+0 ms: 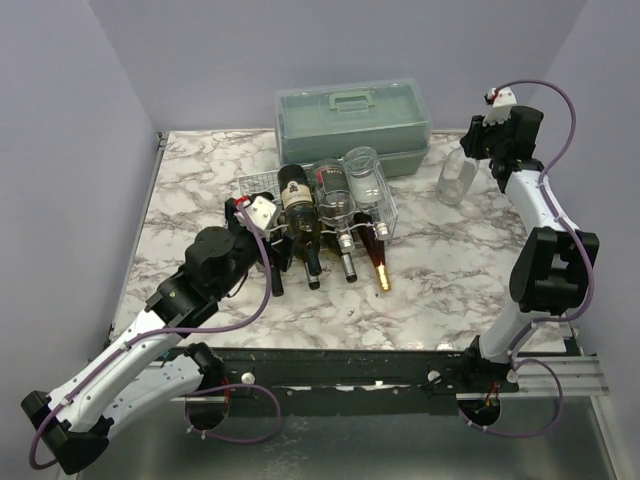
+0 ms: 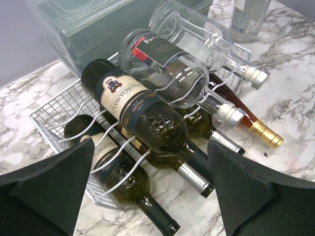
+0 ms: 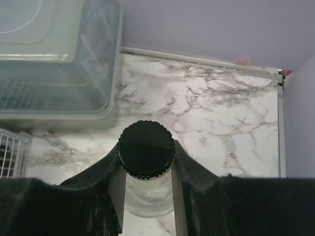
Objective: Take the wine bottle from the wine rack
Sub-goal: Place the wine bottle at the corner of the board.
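Note:
The white wire wine rack (image 1: 255,183) sits mid-table and holds several bottles lying down. A dark green labelled wine bottle (image 2: 142,110) lies on top, and another dark one (image 2: 115,172) lies below it to the left. Two clear bottles (image 2: 172,69) and an amber one (image 2: 251,118) lie further right. My left gripper (image 2: 150,147) is open and hovers just before the dark bottles' necks, touching none. My right gripper (image 3: 146,162) is shut on the neck of a clear bottle (image 1: 456,183) that stands upright on the table, right of the rack, its black cap (image 3: 146,149) between the fingers.
A grey-green plastic case with a handle (image 1: 352,118) stands behind the rack, against the back wall. Purple walls close in the marble table (image 1: 440,280) on three sides. The rack's corner (image 3: 10,152) shows at the left edge of the right wrist view.

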Action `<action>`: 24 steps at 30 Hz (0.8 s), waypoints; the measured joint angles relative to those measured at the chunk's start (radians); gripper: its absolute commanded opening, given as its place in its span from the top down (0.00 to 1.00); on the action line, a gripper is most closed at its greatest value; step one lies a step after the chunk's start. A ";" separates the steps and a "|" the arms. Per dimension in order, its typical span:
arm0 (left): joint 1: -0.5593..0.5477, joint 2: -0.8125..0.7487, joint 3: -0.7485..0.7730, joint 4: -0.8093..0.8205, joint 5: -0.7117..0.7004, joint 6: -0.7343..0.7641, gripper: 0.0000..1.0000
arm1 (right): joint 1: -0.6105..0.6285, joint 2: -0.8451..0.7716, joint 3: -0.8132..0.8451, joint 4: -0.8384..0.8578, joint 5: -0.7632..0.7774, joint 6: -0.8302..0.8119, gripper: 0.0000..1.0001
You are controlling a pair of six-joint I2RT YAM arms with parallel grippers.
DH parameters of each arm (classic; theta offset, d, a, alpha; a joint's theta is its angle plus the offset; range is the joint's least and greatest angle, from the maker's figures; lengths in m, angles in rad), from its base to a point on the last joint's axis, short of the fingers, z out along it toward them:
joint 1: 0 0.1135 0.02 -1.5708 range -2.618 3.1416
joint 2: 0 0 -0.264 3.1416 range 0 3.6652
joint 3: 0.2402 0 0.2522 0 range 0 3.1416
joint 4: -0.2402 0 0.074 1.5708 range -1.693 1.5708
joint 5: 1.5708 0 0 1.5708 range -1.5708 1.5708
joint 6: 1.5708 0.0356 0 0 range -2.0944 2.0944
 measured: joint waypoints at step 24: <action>0.011 0.047 0.000 0.000 -0.008 0.000 0.01 | 0.073 0.307 0.314 0.137 0.295 0.109 1.00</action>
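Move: The bottle already hangs by its black cap in my right hand. The far-right corner of the board lies about 15 cm ahead of that hand, 17 cm to its right and some 28 cm below. The green box is roughly 32 cm to this hand's left and 8 cm farther out, and the wine rack about 43 cm left and 15 cm back. From my left hand, the corner is some 43 cm ahead and 62 cm right. I keep my right fingers shut on the cap and carry the clear bottle forward about 10 cm towards the back edge and far-right corner, bowing slightly right before coming partly back left. As I go I turn the wrist some 15 degrees clockwise and tip the fingers up a little. My left hand, still wide open by the rack, eases down and forward a centimetre or so. ##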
